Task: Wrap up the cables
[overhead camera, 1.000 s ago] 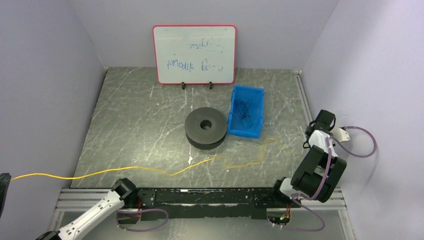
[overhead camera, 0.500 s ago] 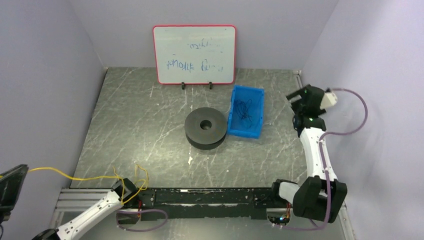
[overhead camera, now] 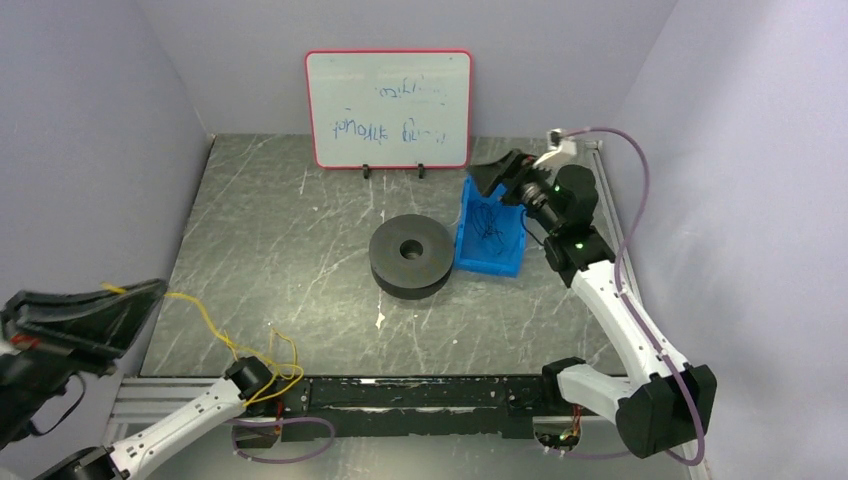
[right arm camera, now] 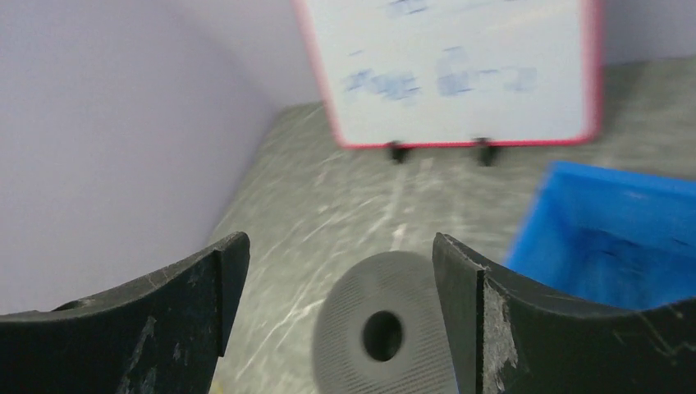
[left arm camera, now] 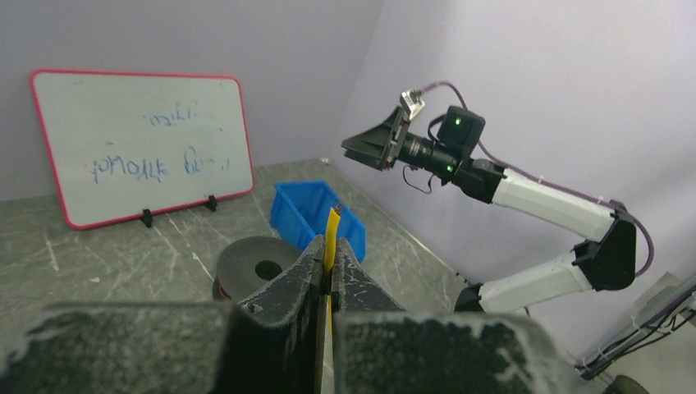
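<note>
A thin yellow cable (overhead camera: 283,375) lies bunched in loose loops by the left arm's base, and one strand rises from there to my left gripper (overhead camera: 158,287). That gripper hangs high at the near left, shut on the cable. In the left wrist view the yellow cable (left arm camera: 331,226) pokes up from between the shut fingers of my left gripper (left arm camera: 331,244). My right gripper (overhead camera: 492,177) hovers over the far end of the blue bin (overhead camera: 463,228), open and holding nothing. In its wrist view my right gripper (right arm camera: 341,250) frames the black spool (right arm camera: 386,328).
The black spool (overhead camera: 410,255) with a centre hole sits mid-table, touching the blue bin's left side. Thin black wires (overhead camera: 487,222) lie inside the bin. A red-framed whiteboard (overhead camera: 390,108) stands at the back. Purple walls close in on both sides.
The right arm swung from the right edge to above the blue bin and its jaws opened. The cable was dragged left off the table's middle into loops; the left gripper moved sideways.
</note>
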Robot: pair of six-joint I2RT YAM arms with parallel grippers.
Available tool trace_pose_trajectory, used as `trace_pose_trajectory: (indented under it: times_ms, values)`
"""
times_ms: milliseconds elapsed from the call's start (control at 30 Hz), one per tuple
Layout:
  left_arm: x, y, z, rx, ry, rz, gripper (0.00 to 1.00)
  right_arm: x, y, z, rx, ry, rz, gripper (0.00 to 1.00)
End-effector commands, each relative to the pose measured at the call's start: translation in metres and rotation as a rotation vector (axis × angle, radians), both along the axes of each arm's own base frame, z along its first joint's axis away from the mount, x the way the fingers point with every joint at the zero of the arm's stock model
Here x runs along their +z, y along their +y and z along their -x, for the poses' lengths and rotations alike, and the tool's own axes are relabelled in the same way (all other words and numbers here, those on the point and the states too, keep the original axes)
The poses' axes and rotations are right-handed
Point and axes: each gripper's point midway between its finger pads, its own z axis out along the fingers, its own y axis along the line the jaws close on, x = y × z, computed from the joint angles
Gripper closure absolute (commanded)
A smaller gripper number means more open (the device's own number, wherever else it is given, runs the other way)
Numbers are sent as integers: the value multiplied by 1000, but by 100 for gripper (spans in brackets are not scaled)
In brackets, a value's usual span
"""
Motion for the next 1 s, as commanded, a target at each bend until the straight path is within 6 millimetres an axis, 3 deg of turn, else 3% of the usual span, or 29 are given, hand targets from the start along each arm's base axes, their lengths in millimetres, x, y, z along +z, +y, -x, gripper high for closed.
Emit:
trace_pose_trajectory:
  times_ms: [0, 167, 467, 633, 967]
  values:
    - [8, -42, -16, -100, 3, -46, 93, 38, 82, 54, 430, -227, 26, 15]
    - [3, -77, -33, -170, 25, -100, 93, 49, 133, 111, 708, -336, 36, 15]
    - [-7, -137, -50, -342, 30, -138, 93, 72, 183, 206, 1076, -525, 0, 15]
    - [-22, -172, -63, -432, 73, -144, 93, 86, 205, 235, 1177, -598, 25, 15]
    - [-38, -214, -75, -571, 75, -154, 93, 110, 203, 256, 1244, -681, -13, 16]
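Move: In the left fingers, high over the near left corner, hangs the yellow cable. That held end, which the open right hand goes for, lies roughly 33 cm back, 43 cm left and 18 cm above the right hand. From the right hand the grey spool is about 4 cm back, 15 cm left and 27 cm down; the blue bin 7 cm ahead, 4 cm right, 29 cm down. From the left hand the spool is about 29 cm ahead, 28 cm right and 45 cm down. Swinging back and left past the spool towards the cable, and climbing some 9 cm, the right hand keeps its jaws wide open and turns about 70 degrees counter-clockwise to face the left hand, easing to a stop. The left hand, still pinching the cable, brings it about 20 cm right, somewhat forward and down, turning clockwise. ##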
